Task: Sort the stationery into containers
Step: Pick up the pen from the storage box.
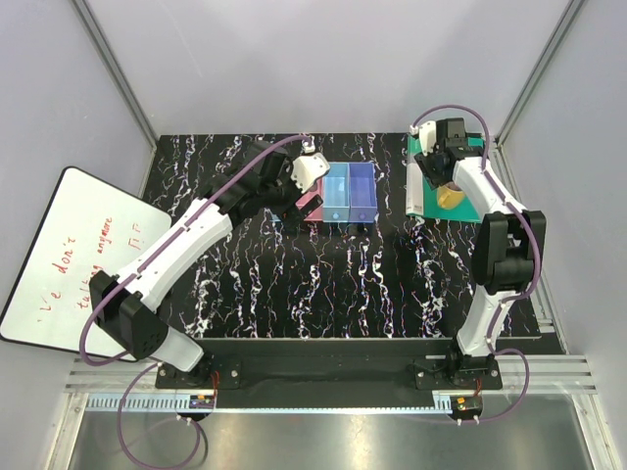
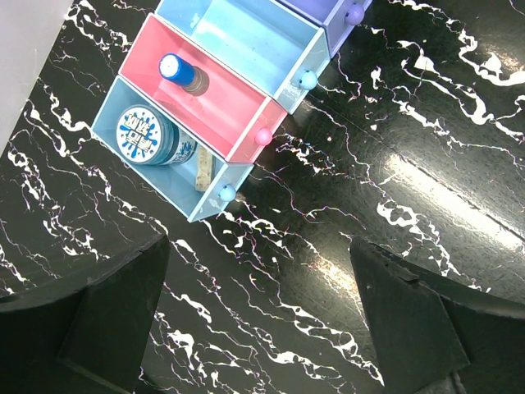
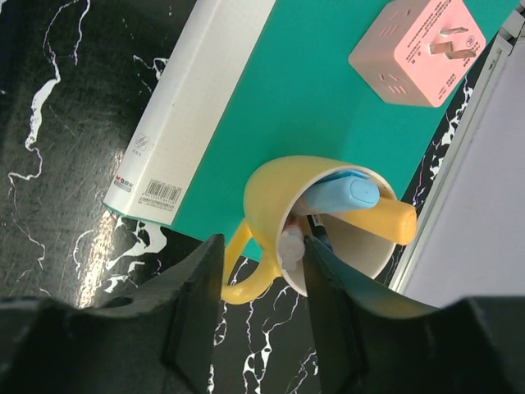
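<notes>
The containers stand in a row: light blue, pink, blue, purple. The light blue bin holds a round blue disc and a pale stick. A blue-capped cylinder stands in the pink one. My left gripper hovers open over bare table just in front of them. My right gripper straddles the rim of the yellow mug, one finger by the handle, one inside. A small pale piece sits at the rim against the inner finger. A light blue marker and an orange-yellow stick lean in the mug.
The mug stands on a green book at the back right, next to a pink cube with plug prongs. The book's white spine faces the table's middle. A whiteboard lies off the left edge. The enclosure wall rises close behind the mug.
</notes>
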Robot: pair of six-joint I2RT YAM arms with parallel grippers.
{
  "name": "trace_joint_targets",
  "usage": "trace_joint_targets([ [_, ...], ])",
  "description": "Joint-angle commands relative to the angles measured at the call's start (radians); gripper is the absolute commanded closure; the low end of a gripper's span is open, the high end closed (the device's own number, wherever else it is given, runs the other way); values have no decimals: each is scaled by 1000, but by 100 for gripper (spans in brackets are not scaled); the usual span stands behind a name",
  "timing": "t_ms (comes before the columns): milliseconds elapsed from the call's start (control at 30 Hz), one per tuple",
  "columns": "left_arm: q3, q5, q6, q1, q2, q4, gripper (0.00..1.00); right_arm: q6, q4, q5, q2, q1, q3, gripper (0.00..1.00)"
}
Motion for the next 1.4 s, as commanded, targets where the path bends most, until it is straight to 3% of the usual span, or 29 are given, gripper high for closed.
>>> trace_joint_targets([
  [0,54,3,-8,-5,3,21,1,18,26,6,14,-11,56,51],
  [333,59,20,-12,-10,20,21,1,18,60,58,33,-18,64,59],
  [500,65,18,-1,-11,25,22,1,16,66,67,36,-18,64,76],
  [533,65,18,-1,-10,25,21,1,18,67,70,37,-20,65,85],
  [667,60,23,3,-11,26,21,1,21,69,76,23,-20,75,100],
  [1067,60,47,-11,-27,49,22,1,116,29,-14,-171,-18,162,100],
  [1367,14,-43,-43,-27,19,73,1,188,0,-155,-263,-3,205,100],
])
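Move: At the yellow mug's left rim, the pen has its middle about 2 cm ahead, 2 cm right and 4 cm below the half-open right hand. The mug's middle is some 2 cm ahead, 4 cm right and 7 cm down; in it, the blue marker stands 4 cm ahead and 3 right, the orange marker 4 ahead and 6 right. The pink cube is 11 cm ahead, 4 right. From the left hand the pen lies about 17 cm ahead, 36 right, 15 down. Easing about 2 cm forward and right over the mug's rim, the right hand shuts its half-open fingers on the pen's upper end. It then climbs, slowly at first and then fast, to some 15 cm above its start, the fingers tilting up about 20 degrees and keeping their grip. The open left hand drifts about 2 cm right and down, touching nothing. ##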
